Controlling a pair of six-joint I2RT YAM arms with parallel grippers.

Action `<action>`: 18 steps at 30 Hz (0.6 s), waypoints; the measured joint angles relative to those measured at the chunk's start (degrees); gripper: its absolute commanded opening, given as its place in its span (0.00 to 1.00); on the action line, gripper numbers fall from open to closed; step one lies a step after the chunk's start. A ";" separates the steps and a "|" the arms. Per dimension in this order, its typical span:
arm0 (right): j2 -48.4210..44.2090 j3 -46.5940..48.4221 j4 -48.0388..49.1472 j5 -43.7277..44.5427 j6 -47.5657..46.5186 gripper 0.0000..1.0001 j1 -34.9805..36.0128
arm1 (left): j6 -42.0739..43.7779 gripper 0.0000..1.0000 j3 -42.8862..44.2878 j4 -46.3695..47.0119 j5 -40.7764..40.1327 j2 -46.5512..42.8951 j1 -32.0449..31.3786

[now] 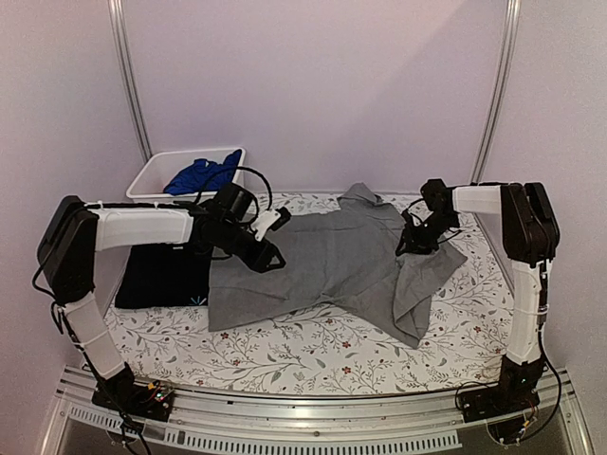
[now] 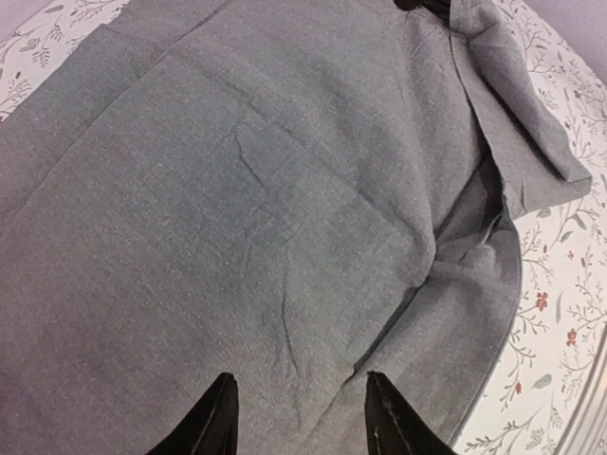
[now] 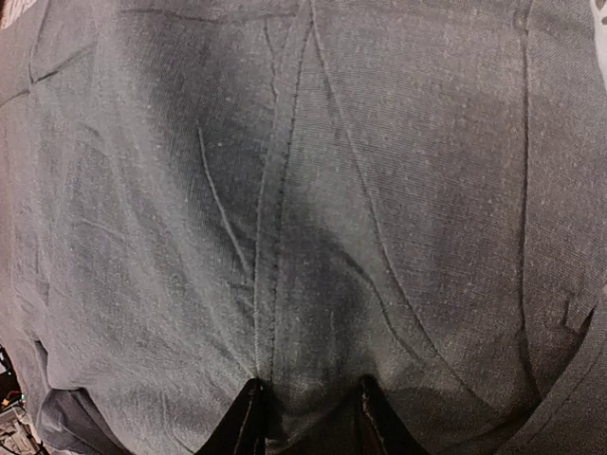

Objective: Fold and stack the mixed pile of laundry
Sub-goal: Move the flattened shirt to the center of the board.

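Observation:
The grey collared shirt (image 1: 322, 261) lies spread across the middle of the table, its right sleeve folded over toward the front. My left gripper (image 1: 270, 258) hovers over the shirt's left part, open, and only flat grey cloth (image 2: 285, 190) shows between its fingertips (image 2: 299, 389). My right gripper (image 1: 410, 245) presses down on the shirt by the right sleeve. Its jaws are partly open with a ridge of grey cloth (image 3: 379, 190) and a stitched seam lying between them (image 3: 305, 389). A black T-shirt (image 1: 161, 275) lies folded at the left. A bright blue garment (image 1: 202, 175) sits in the bin.
The white plastic bin (image 1: 152, 175) stands at the back left corner. A floral sheet (image 1: 313, 351) covers the table, bare along the front. Metal frame posts rise at the back, and walls close in on both sides.

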 measured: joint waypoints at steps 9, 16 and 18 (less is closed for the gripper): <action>5.18 10.47 -6.21 5.84 -2.54 0.33 -8.20 | 1.90 0.47 1.79 0.13 0.72 2.97 -4.28; 9.49 23.52 -9.84 4.59 -5.14 0.64 -12.59 | 2.05 0.47 8.11 -0.39 -1.01 11.43 -6.64; 5.35 20.28 -8.63 2.99 -4.61 0.72 -12.31 | 1.81 0.47 8.74 -0.42 -1.88 13.16 -6.62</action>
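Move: The right hand's fingertips are already down on the grey shirt near its right end; the shirt's middle lies about 23 cm to the left and 4 cm back, and a loose sleeve trails some 15 cm straight back. From the left hand, open above the cloth, the shirt's middle is roughly 14 cm to the right, 4 cm ahead and 8 cm below, while the folded black shirt lies about 26 cm left, level with it, 8 cm below. With its fingertips bearing on the grey shirt, the right hand drags it to the right and forward, about 15 cm in a quick low sweep, turning some 10 degrees clockwise, then opens its fingers and lifts some 5 cm off the cloth. The left hand follows to the right about 6 cm, at first easing back slightly, then sinks about 5 cm towards the shirt with its fingers staying part open. ##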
